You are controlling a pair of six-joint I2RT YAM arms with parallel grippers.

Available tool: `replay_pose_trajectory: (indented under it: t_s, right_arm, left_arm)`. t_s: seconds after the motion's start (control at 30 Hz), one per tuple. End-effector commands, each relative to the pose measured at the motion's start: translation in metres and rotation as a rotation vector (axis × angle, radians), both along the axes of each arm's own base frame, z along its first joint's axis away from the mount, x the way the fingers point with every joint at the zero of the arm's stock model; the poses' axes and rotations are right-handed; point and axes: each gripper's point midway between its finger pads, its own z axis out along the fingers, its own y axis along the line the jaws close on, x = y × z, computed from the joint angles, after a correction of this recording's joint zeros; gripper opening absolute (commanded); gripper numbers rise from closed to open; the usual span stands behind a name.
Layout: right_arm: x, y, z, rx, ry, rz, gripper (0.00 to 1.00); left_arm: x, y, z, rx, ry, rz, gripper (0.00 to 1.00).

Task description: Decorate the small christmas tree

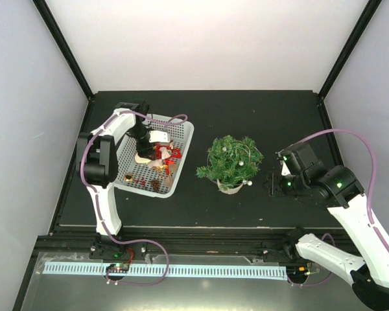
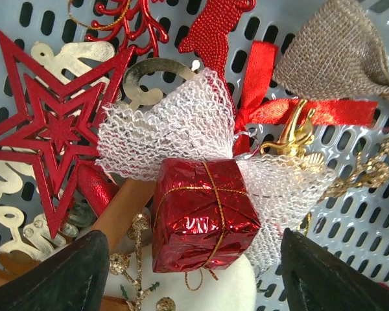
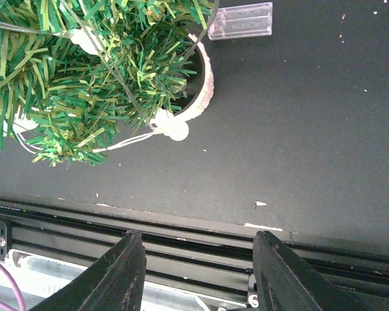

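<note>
The small christmas tree (image 1: 232,161), dark green in a whitish pot, stands mid-table; the right wrist view shows its branches (image 3: 71,71) and pot rim (image 3: 206,84). A white mesh basket (image 1: 181,162) of ornaments sits to its left. My left gripper (image 1: 144,146) is down in the basket, open (image 2: 194,275); its fingers (image 2: 71,272) flank a red foil gift box (image 2: 204,217) tied with gold thread, without touching it. My right gripper (image 1: 271,183) is open and empty (image 3: 198,262) right of the tree, above the table's near edge.
Around the gift box lie a red star (image 2: 52,129), white net ribbon (image 2: 175,126), burlap bow (image 2: 340,52), gold bird (image 2: 295,133) and red reindeer (image 2: 214,29). A clear battery box (image 3: 243,19) lies by the pot. A black rail (image 3: 194,233) runs along the near edge.
</note>
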Motion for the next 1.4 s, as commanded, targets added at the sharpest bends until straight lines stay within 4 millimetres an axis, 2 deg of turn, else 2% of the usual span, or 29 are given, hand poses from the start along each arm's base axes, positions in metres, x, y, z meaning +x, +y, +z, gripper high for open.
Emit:
replay_pose_trajectory:
  t_s: [0.0,0.23,0.53,0.67,0.77,0.9,1.0,1.07,1.13,1.2,1.3,1.37]
  right_arm:
    - [0.004,-0.003,-0.001,0.0,-0.014,-0.038,0.48]
    - [0.006,-0.004,-0.005,-0.017,-0.006,-0.044,0.48]
    - [0.012,-0.003,-0.001,-0.035,-0.015,-0.033,0.48]
    - [0.013,-0.005,0.0,-0.046,-0.023,-0.039,0.48]
    - [0.013,-0.009,0.001,-0.058,-0.038,-0.052,0.48]
    - [0.015,-0.013,0.001,-0.066,-0.053,-0.071,0.48]
    - [0.017,-0.017,0.002,-0.076,-0.064,-0.089,0.48]
    - [0.018,-0.018,0.003,-0.084,-0.073,-0.096,0.48]
    - [0.02,-0.018,0.004,-0.085,-0.077,-0.102,0.48]
    - [0.021,-0.018,0.005,-0.084,-0.079,-0.104,0.48]
    - [0.023,-0.017,0.007,-0.078,-0.083,-0.108,0.48]
    - [0.022,-0.017,0.009,-0.072,-0.088,-0.114,0.48]
  left_arm:
    - [0.003,0.003,-0.008,0.023,-0.002,-0.031,0.67]
    - [-0.002,-0.001,-0.01,-0.001,0.034,-0.021,0.44]
    - [-0.004,-0.005,0.006,-0.038,0.022,-0.013,0.37]
    - [-0.008,-0.006,0.03,-0.068,0.006,-0.008,0.37]
    - [-0.019,-0.006,0.049,-0.084,-0.001,-0.014,0.37]
    - [-0.036,-0.014,0.087,-0.157,-0.029,-0.015,0.4]
    - [-0.054,-0.036,0.128,-0.263,-0.042,-0.027,0.41]
    - [-0.071,-0.06,0.159,-0.356,-0.049,-0.056,0.42]
    - [-0.087,-0.081,0.18,-0.411,-0.062,-0.091,0.42]
    - [-0.1,-0.103,0.192,-0.444,-0.072,-0.12,0.42]
    - [-0.115,-0.131,0.198,-0.478,-0.05,-0.159,0.42]
    - [-0.116,-0.145,0.201,-0.519,-0.034,-0.158,0.41]
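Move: The red gift box lies almost under the left fingers, about 2 cm to the right and some 3 cm below, level fore and aft. Its white mesh bow is around 5 cm right and 1 cm back, the red star 6 cm ahead and 5 cm right, the burlap bow 6 cm back and 9 cm right, all some 4 cm down. From the right hand the gift box is roughly 23 cm ahead, 42 cm left and 21 cm lower. The left fingers close to about half their starting gap around the red gift box, the hand settling barely a centimetre lower among the ornaments and pausing. Then it pulls up fast out of the basket, about 19 cm, swinging some 11 cm right towards the tree and 10 cm back, the fingertips tilting over to the right by roughly 25 degrees while the gap holds. ##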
